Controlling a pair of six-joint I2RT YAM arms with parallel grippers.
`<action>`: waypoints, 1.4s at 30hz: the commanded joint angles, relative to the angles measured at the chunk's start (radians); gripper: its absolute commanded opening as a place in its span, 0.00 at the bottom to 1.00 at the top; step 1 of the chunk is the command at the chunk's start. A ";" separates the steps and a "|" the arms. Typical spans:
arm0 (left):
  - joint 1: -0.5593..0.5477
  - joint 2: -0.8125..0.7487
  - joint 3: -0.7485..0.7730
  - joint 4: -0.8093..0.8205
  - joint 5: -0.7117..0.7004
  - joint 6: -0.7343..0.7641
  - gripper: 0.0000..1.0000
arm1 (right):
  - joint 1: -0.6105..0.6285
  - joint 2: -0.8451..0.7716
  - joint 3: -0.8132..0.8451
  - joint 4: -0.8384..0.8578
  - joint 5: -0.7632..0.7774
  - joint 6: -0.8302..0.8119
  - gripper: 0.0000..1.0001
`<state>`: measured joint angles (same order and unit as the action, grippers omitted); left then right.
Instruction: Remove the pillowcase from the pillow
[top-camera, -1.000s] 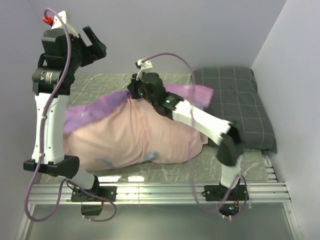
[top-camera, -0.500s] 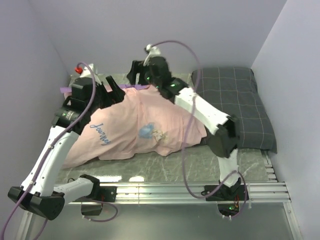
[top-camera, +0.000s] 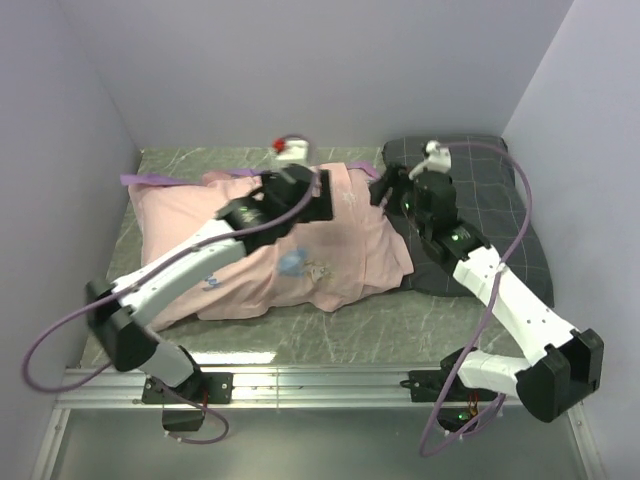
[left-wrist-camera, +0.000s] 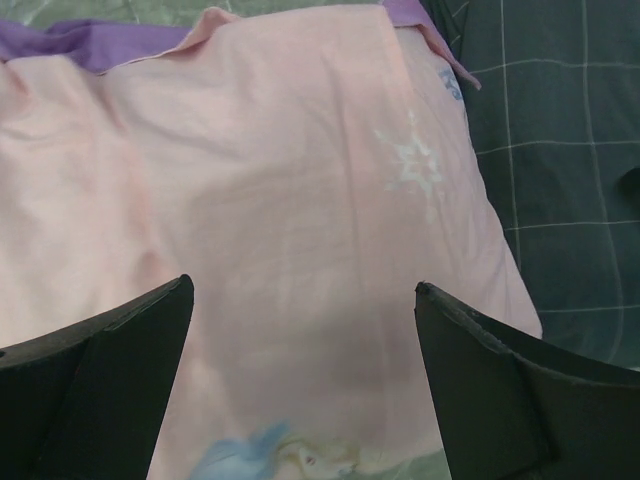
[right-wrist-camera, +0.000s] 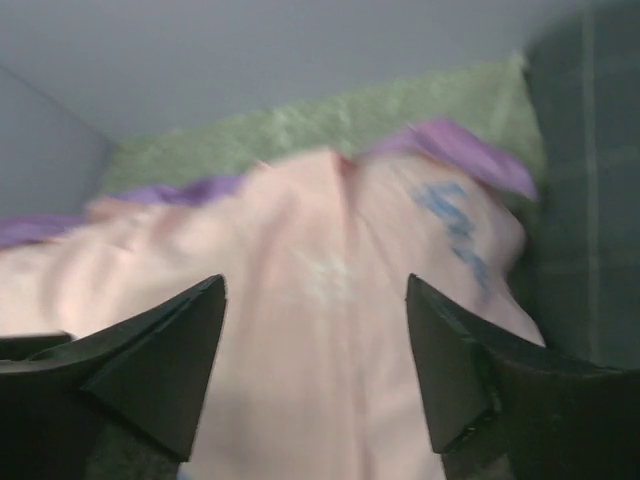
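Note:
The pillowcase (top-camera: 300, 250) lies across the table with its pale pink side out and a purple edge (top-camera: 150, 180) showing at the back left. It lies empty and rumpled beside the pillow. My left gripper (top-camera: 318, 195) hovers open over the upper middle of the pillowcase (left-wrist-camera: 300, 180); in the left wrist view the left gripper (left-wrist-camera: 302, 285) has only fabric below its jaws. My right gripper (top-camera: 385, 185) is open just off the right end of the pillowcase (right-wrist-camera: 320, 230). The right gripper (right-wrist-camera: 315, 280) holds nothing.
The dark grey checked pillow (top-camera: 480, 200) lies at the back right, touching the pillowcase's right end; my right forearm passes over it. Walls close in on the left, back and right. An aluminium rail (top-camera: 320, 380) runs along the near edge, past a strip of green marbled table (top-camera: 330, 340).
My left arm swung down from high on the left to over the pillowcase. My right gripper opened and drew back to the right. The pillowcase settled flatter.

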<state>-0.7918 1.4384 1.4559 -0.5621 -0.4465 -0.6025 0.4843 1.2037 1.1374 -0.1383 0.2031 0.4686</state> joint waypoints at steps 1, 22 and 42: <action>-0.109 0.133 0.122 -0.050 -0.248 0.023 0.98 | -0.062 -0.076 -0.158 0.000 0.022 0.041 0.75; -0.170 0.445 0.380 -0.262 -0.459 0.024 0.33 | -0.090 -0.009 -0.398 0.184 -0.238 0.111 0.53; 0.259 -0.183 -0.178 -0.145 -0.210 -0.026 0.00 | -0.188 0.010 -0.433 0.152 -0.180 0.137 0.00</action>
<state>-0.6270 1.3804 1.3869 -0.7612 -0.7315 -0.6186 0.3389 1.2308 0.7292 0.0280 -0.0109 0.6022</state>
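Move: The left hand goes for the middle of the pink pillowcase top: the spot lies about 3 cm ahead, 6 cm right and 8 cm below, with the blue print about 4 cm back and 3 cm left of the hand. The right hand's spot, the pillowcase's right end, is some 16 cm below and 3 cm back; from that hand the purple hem is 17 cm ahead, 4 cm left, and the plaid pillow 5 cm ahead, 20 cm right. Right hand drops 16 cm, pinching the pillowcase's right end; left dips rightward, pinches the top, drags it left 16 cm. ##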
